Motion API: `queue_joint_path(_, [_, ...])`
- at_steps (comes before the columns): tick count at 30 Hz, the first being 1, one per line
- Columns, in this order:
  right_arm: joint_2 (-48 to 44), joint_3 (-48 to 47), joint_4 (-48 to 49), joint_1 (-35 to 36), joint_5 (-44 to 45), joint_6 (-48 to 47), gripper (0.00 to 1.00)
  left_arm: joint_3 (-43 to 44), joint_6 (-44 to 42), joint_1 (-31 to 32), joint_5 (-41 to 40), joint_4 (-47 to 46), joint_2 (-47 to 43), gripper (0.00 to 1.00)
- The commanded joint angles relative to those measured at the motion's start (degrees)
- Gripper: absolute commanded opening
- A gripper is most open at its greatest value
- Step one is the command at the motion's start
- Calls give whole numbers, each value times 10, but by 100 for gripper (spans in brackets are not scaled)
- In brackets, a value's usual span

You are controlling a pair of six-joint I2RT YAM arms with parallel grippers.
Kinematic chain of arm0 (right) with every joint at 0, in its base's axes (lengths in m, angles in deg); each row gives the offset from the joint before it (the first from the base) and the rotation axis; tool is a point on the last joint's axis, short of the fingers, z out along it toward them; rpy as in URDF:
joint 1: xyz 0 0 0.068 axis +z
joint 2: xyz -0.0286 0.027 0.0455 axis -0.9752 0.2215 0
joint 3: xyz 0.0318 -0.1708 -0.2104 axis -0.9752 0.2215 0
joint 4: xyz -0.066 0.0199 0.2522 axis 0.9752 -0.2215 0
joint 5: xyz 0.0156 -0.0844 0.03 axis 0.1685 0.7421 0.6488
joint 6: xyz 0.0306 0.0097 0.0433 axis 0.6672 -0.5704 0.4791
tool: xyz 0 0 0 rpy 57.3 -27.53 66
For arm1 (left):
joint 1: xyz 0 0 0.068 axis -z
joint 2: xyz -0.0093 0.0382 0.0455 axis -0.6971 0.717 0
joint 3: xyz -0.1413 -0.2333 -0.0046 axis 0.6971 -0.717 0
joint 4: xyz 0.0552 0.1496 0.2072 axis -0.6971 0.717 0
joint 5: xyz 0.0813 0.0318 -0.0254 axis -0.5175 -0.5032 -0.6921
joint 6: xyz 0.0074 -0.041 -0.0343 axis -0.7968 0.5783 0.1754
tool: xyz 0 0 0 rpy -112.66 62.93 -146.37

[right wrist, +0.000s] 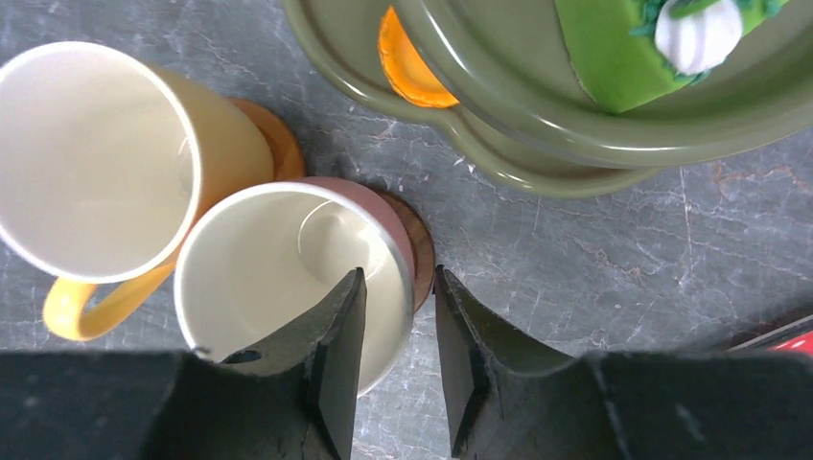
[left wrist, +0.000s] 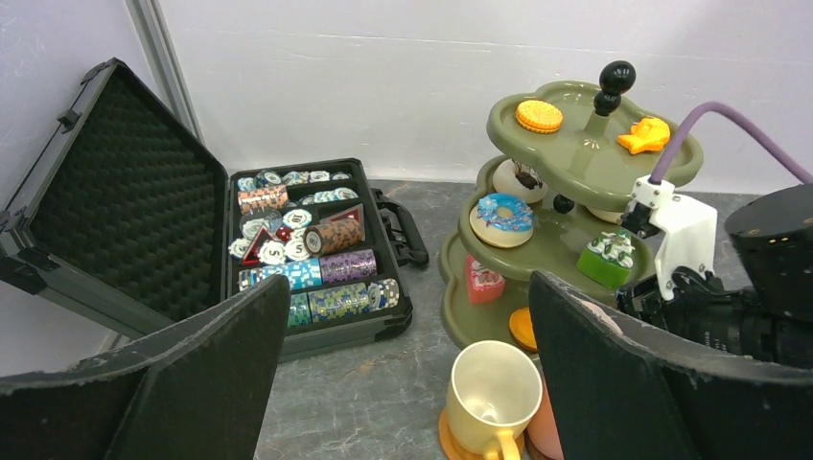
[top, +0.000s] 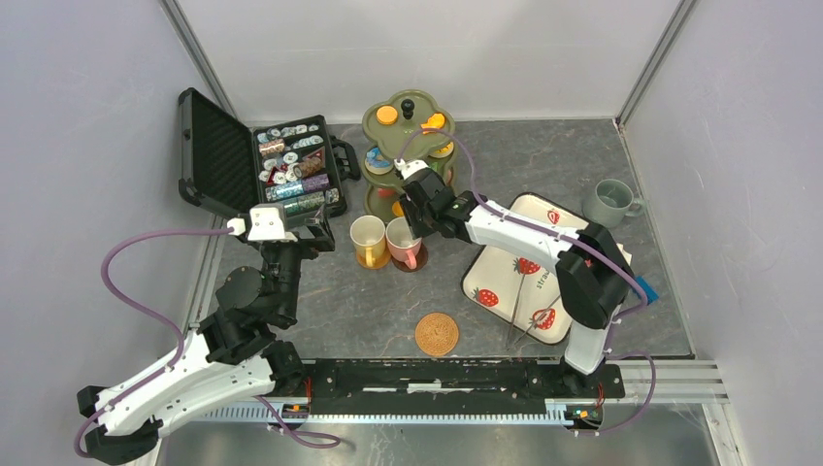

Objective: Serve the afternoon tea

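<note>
The olive-green three-tier stand (top: 408, 146) (left wrist: 575, 144) carries toy cakes and donuts, among them a blue donut (left wrist: 504, 213) and a green cake (right wrist: 623, 48). In front of it stand the yellow mug (top: 368, 240) (right wrist: 96, 153) and the pink mug (top: 403, 243) (right wrist: 278, 278), on an orange and a brown coaster (right wrist: 420, 249) respectively. My right gripper (top: 411, 229) (right wrist: 399, 272) sits over the pink mug's rim, one finger inside and one outside, with gaps showing. My left gripper (top: 320, 233) (left wrist: 407, 383) is wide open and empty, left of the yellow mug (left wrist: 494, 393). The grey-green mug (top: 611, 202) stands far right. A third coaster (top: 437, 333) lies bare near the front.
An open black case of poker chips (top: 281, 170) (left wrist: 307, 249) stands at the back left, beside my left gripper. A white strawberry-print tray (top: 524, 267) with metal tongs (top: 524, 325) lies under my right arm. Grey walls close in the table on three sides.
</note>
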Motion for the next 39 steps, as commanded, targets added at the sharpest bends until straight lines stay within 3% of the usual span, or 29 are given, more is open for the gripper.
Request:
queue_joint_path(1, [15, -15, 11, -2, 16, 31, 36, 2, -10, -3, 8, -11, -3, 100])
queue_joint_path(15, [-6, -3, -11, 1, 56, 120, 0, 1, -13, -4, 4, -13, -8, 100])
queue_joint_path(21, [-17, -27, -37, 1, 70, 124, 0, 4, -9, -5, 7, -8, -8, 100])
queue_joint_path(30, [-60, 35, -11, 9, 84, 149, 0, 3, -5, -4, 11, -6, -8, 100])
queue_joint_path(39, [-58, 31, -2, 30, 120, 181, 0, 3, -4, -4, 12, -5, -4, 100])
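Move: Just back and left of the right hand, about 2 cm back, 3 cm left and 5 cm below, is the middle of the pink mug; its near wall already runs between the open fingers. The yellow mug stands 8 cm farther left, level with the pink one, and the tiered stand's middle is some 13 cm ahead of the hand, 1 cm left, about at its height. From the left hand the pink mug lies roughly 9 cm ahead, 16 cm right and 26 cm below. Sinking about 1.5 cm over the pink mug's right-hand wall, one finger inside and one outside, the right hand shuts its fingers and pinches the rim, its wrist turning some 15 degrees clockwise. Keeping that pinch, it then draws the mug right and back, away from the yellow mug, by roughly 2 cm each way. ##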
